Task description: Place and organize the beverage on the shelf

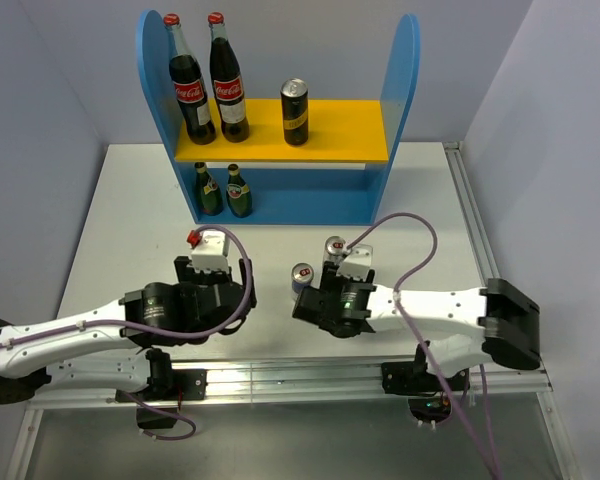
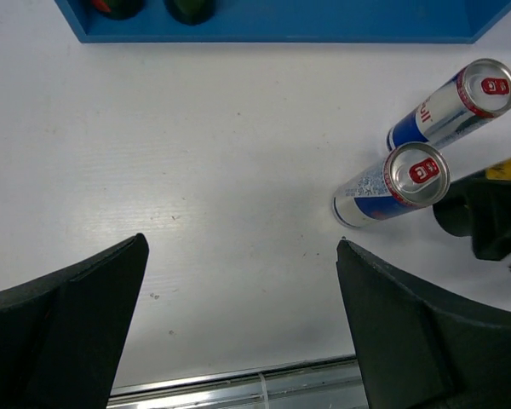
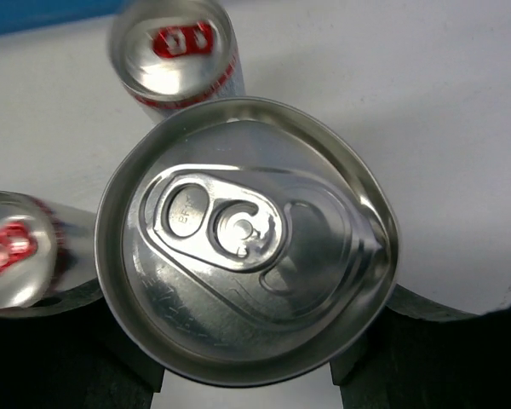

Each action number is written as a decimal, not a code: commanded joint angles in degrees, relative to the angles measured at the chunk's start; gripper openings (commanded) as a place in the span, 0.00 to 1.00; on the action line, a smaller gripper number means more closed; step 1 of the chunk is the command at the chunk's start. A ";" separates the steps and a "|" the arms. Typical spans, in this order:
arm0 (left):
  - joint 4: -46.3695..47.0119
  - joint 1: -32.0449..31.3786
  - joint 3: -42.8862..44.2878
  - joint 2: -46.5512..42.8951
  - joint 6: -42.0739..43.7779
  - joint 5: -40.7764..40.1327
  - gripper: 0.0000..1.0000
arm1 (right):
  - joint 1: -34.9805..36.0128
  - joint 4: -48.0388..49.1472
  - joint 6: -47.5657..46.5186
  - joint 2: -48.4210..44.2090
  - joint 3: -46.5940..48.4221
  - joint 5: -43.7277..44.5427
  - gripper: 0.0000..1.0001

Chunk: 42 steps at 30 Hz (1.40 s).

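Note:
The blue shelf with its yellow upper board stands at the back. One tall dark can stands on the board. Two green bottles stand on the lower tier. Two slim cans stand on the table; they also show in the left wrist view. My right gripper points down and is shut on the second tall can, whose silver top fills the right wrist view. My left gripper is wide open and empty over bare table.
Two red-capped cola bottles stand at the left of the upper board. A metal rail runs along the near table edge. Grey walls close in both sides.

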 commanded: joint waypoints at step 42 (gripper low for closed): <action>-6.50 -2.59 0.77 -7.26 -1.79 -4.34 0.99 | -37.30 25.65 -63.72 19.13 64.35 -20.46 0.00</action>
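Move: The right gripper already holds the black can. Its place on the upper yellow shelf is about 27 cm ahead, in line sideways and 22 cm up, with the shelved black can 12 cm left of that place at the same depth. Of the Red Bull cans, one stands about 8 cm ahead and 2 cm left of this hand, the other 1 cm ahead and 10 cm left, both 7 cm lower. From the left hand the place is roughly 31 cm ahead, 28 cm right, 10 cm up. Keep the right fingers closed on the black can and lift almost straight up for the first 20 cm, then carry it forward about 26 cm over the upper shelf, still rising at first. Tip the fingers upward by some 20 degrees, and sink slightly at the end beside the shelved can. Shift the open, empty left gripper a few centimetres left and up, away from the cans. ##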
